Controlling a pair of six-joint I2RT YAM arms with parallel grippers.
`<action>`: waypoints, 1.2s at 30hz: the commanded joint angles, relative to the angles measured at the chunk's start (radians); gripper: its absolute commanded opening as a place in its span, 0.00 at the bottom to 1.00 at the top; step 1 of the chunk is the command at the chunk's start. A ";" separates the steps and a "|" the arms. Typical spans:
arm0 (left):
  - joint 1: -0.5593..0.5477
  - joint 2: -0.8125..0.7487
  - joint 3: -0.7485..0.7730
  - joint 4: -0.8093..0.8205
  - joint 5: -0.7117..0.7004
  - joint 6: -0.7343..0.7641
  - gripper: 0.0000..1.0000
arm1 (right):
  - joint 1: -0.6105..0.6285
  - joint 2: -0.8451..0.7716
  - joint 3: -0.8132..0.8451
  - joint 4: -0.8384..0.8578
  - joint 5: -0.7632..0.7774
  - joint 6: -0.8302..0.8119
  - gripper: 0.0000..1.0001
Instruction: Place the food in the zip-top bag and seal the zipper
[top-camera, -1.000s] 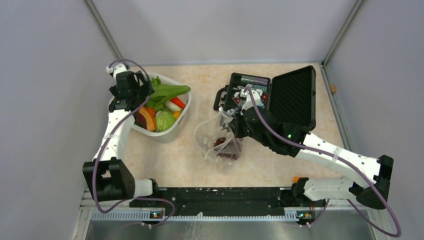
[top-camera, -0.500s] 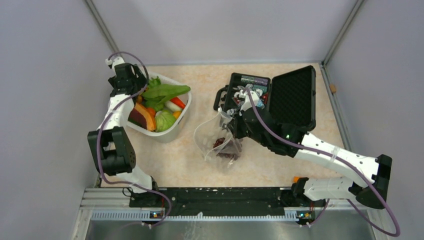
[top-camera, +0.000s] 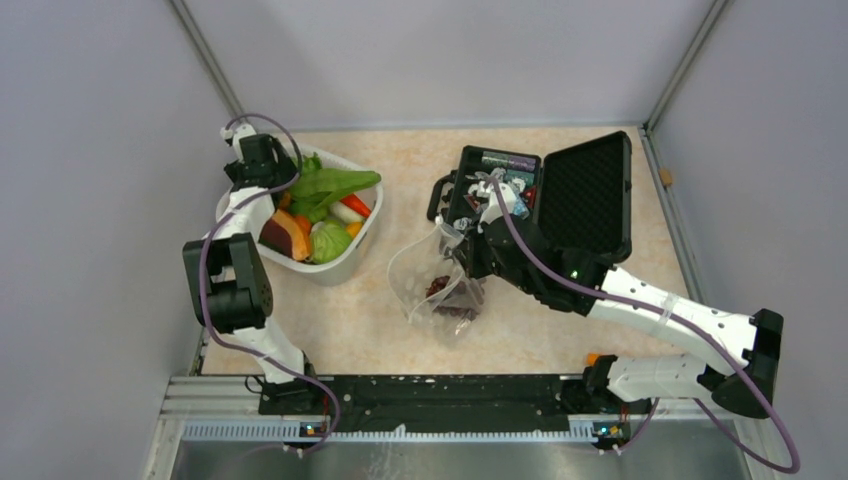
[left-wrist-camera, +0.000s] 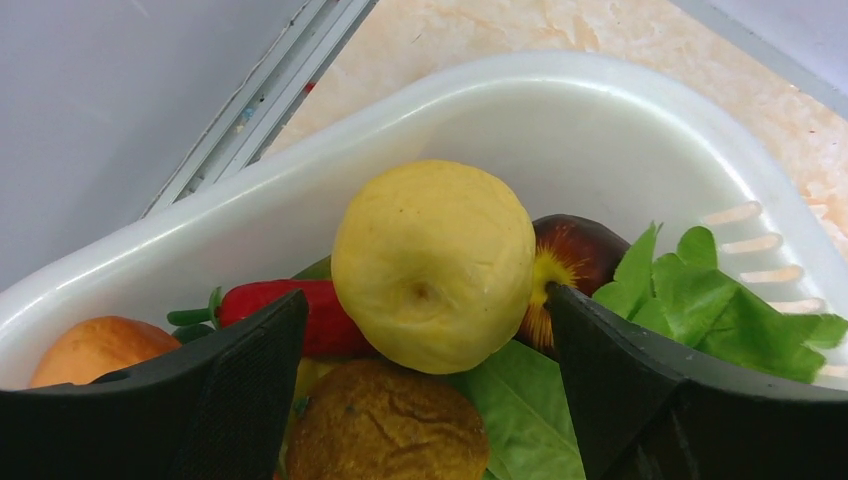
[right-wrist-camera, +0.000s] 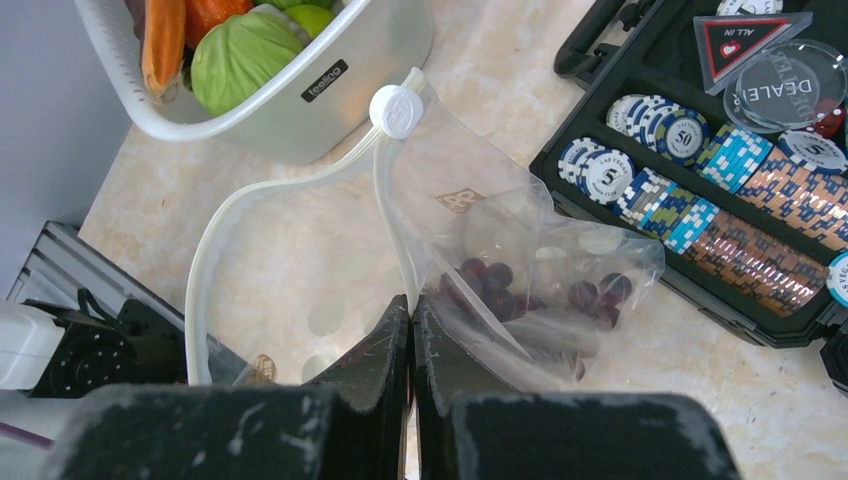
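Observation:
The white basket (top-camera: 352, 255) at the left holds the food: a yellow lemon (left-wrist-camera: 432, 262), red pepper (left-wrist-camera: 285, 305), orange tangerine (left-wrist-camera: 90, 348), green leaves (top-camera: 335, 185) and more. My left gripper (left-wrist-camera: 423, 300) hangs over the basket's far left corner (top-camera: 262, 165), open, one finger on each side of the lemon. The clear zip-top bag (top-camera: 425, 285) lies mid-table with dark grapes (right-wrist-camera: 500, 280) inside. Its mouth gapes, and the whitish zipper (right-wrist-camera: 200, 270) curves to a round slider (right-wrist-camera: 396, 110). My right gripper (right-wrist-camera: 412, 300) is shut on the bag's mouth edge.
An open black hard case (top-camera: 575, 190) with poker chips (right-wrist-camera: 700, 190) stands right behind the bag. The basket's far corner sits close to the left enclosure wall (top-camera: 100, 200). A black rail (top-camera: 430, 392) runs along the near edge.
My left arm has lowered its gripper at the basket's far left corner, over the lemon. The right gripper and bag have not moved.

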 joint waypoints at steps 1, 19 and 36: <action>0.005 0.044 0.024 0.030 -0.055 0.037 0.90 | 0.012 -0.015 -0.001 0.047 -0.016 -0.012 0.00; 0.006 -0.182 -0.096 0.133 0.039 -0.011 0.21 | 0.013 -0.025 -0.011 0.061 -0.025 -0.003 0.00; -0.025 -0.666 -0.236 0.013 0.945 -0.167 0.23 | 0.013 -0.021 -0.026 0.099 -0.006 -0.003 0.01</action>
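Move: The yellow fruit sits almost between the left gripper's open fingers, about 1 cm ahead of and 2 cm below the hand point. The brown potato lies some 4 cm back and 4 cm below, the dark red fruit about 5 cm right, 1 cm ahead and 4 cm below. The bag's open mouth is some 35 cm right and 25 cm back, about level. From the right hand the yellow fruit is about 45 cm left, 24 cm ahead and 12 cm lower. Sink the left gripper about 2 cm around the yellow fruit, close the fingers on its sides, then lift it nearly straight up out of the basket. Still rising, to some 15 cm above the grasp, sweep right and back towards the bag, swinging the fingers clockwise and tipping them up. With the right gripper, stay put, keeping its pinch on the bag's edge. ##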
